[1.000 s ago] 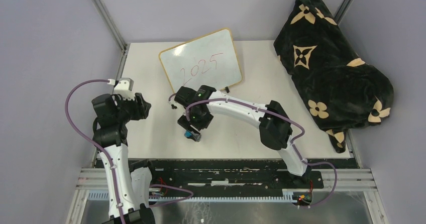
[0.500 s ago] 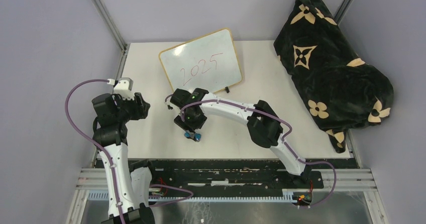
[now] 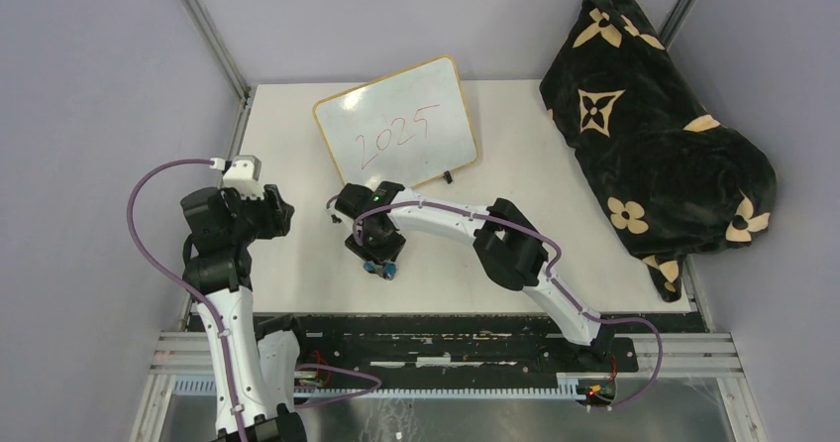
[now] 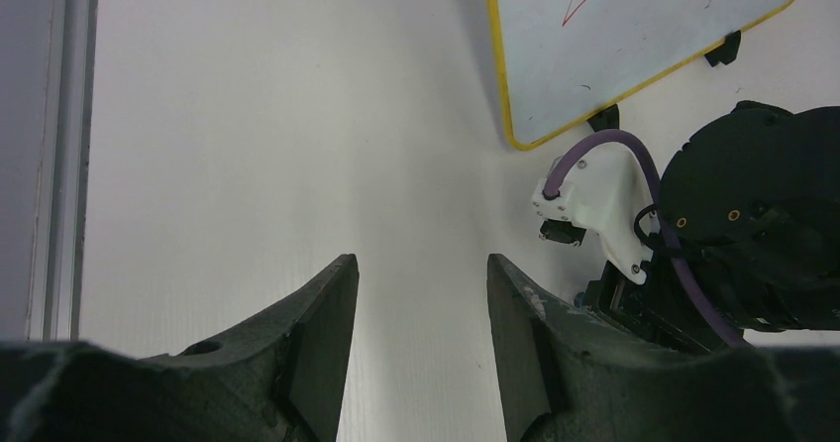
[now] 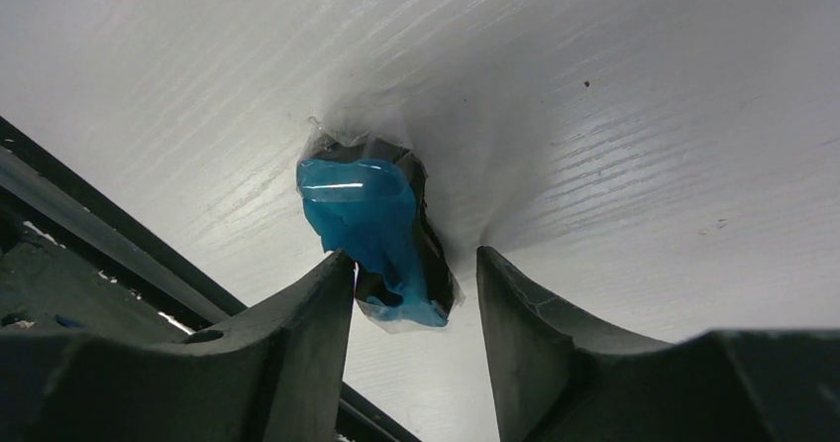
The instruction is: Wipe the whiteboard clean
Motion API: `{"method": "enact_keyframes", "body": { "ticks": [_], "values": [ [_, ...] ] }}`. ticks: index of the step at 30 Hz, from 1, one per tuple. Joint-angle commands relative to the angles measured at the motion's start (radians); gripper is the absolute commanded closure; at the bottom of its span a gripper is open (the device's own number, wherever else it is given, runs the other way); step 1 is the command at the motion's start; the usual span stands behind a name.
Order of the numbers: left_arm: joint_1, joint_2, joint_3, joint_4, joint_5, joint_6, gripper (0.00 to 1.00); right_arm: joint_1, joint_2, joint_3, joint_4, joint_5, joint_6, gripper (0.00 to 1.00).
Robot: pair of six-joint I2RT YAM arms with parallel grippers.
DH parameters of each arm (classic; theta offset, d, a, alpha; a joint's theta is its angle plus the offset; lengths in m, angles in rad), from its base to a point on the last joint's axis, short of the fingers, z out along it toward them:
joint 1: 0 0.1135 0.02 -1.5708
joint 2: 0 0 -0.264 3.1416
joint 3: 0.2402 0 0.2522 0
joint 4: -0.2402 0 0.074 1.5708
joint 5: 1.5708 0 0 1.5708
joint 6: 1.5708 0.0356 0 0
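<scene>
The whiteboard [image 3: 401, 125] lies at the back of the table, light-framed, with red "2025" written on it; its near corner [image 4: 634, 26] shows in the left wrist view. A small blue and black eraser [image 5: 371, 224] wrapped in clear plastic lies on the table near the front edge [image 3: 382, 268]. My right gripper [image 5: 416, 259] points down over it, open. Its jaws stand either side of the eraser's near end, the left finger close against it, a gap on the right. My left gripper [image 4: 423, 264] hangs open and empty over bare table at the left [image 3: 287, 210].
A black blanket with tan flower marks [image 3: 654, 135] is heaped at the right, spilling over the table's edge. A black rail [image 3: 446, 325] runs along the near edge, close in front of the eraser. The right arm's wrist [image 4: 753, 224] fills the right of the left wrist view.
The right gripper has shifted slightly left and lowered over the eraser, its jaws narrowing around it. The left arm has stayed still.
</scene>
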State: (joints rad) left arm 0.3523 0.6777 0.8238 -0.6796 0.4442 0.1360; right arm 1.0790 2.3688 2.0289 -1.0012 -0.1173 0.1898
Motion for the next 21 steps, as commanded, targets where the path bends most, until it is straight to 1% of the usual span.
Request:
{"method": "enact_keyframes", "body": {
  "ticks": [1, 3, 6, 12, 14, 18, 21],
  "values": [
    [0.002, -0.013, 0.011, 0.014, -0.009, 0.025, 0.42, 0.005, -0.006, 0.014, 0.036, -0.011, 0.018, 0.45],
    [0.003, -0.011, 0.006, 0.018, -0.006, 0.02, 0.42, 0.005, -0.006, 0.014, 0.038, -0.009, 0.023, 0.48],
    [0.003, -0.005, 0.002, 0.025, 0.004, 0.017, 0.43, 0.005, -0.016, 0.016, 0.036, 0.002, 0.026, 0.6],
    [0.003, 0.038, 0.02, 0.05, 0.018, 0.012, 0.42, 0.004, -0.054, 0.051, -0.005, 0.01, 0.013, 0.73],
    [0.002, 0.058, 0.027, 0.069, 0.024, 0.009, 0.42, 0.005, -0.089, 0.066, -0.024, 0.015, 0.01, 0.78],
    [0.002, 0.104, 0.044, 0.104, 0.03, 0.004, 0.41, -0.002, -0.207, 0.105, -0.062, 0.086, 0.014, 0.83],
    [0.002, 0.13, 0.057, 0.121, 0.036, 0.006, 0.4, -0.036, -0.292, 0.137, -0.077, 0.114, 0.028, 0.9]
  ]
}}
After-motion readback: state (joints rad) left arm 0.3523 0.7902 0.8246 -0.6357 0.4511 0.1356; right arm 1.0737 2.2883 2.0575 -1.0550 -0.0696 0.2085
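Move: The right hand is already down at table height, pointing down over the blue eraser, whose middle is only about 1 cm to its left. From that hand the whiteboard's middle lies some 28 cm ahead and 3 cm to the right, and the black clip at the board's near edge about 18 cm ahead and 13 cm right. From the left hand the eraser lies roughly 20 cm right, 4 cm back and 20 cm below. The right fingers close on the blue eraser from both sides and pinch it while the hand stays in place. Keeping that grip, the hand then lifts up about 4 cm, picking up speed, with only a slight drift forward. Late on, the left hand, fingers still open and empty, starts easing forward and down by some 2 cm. ##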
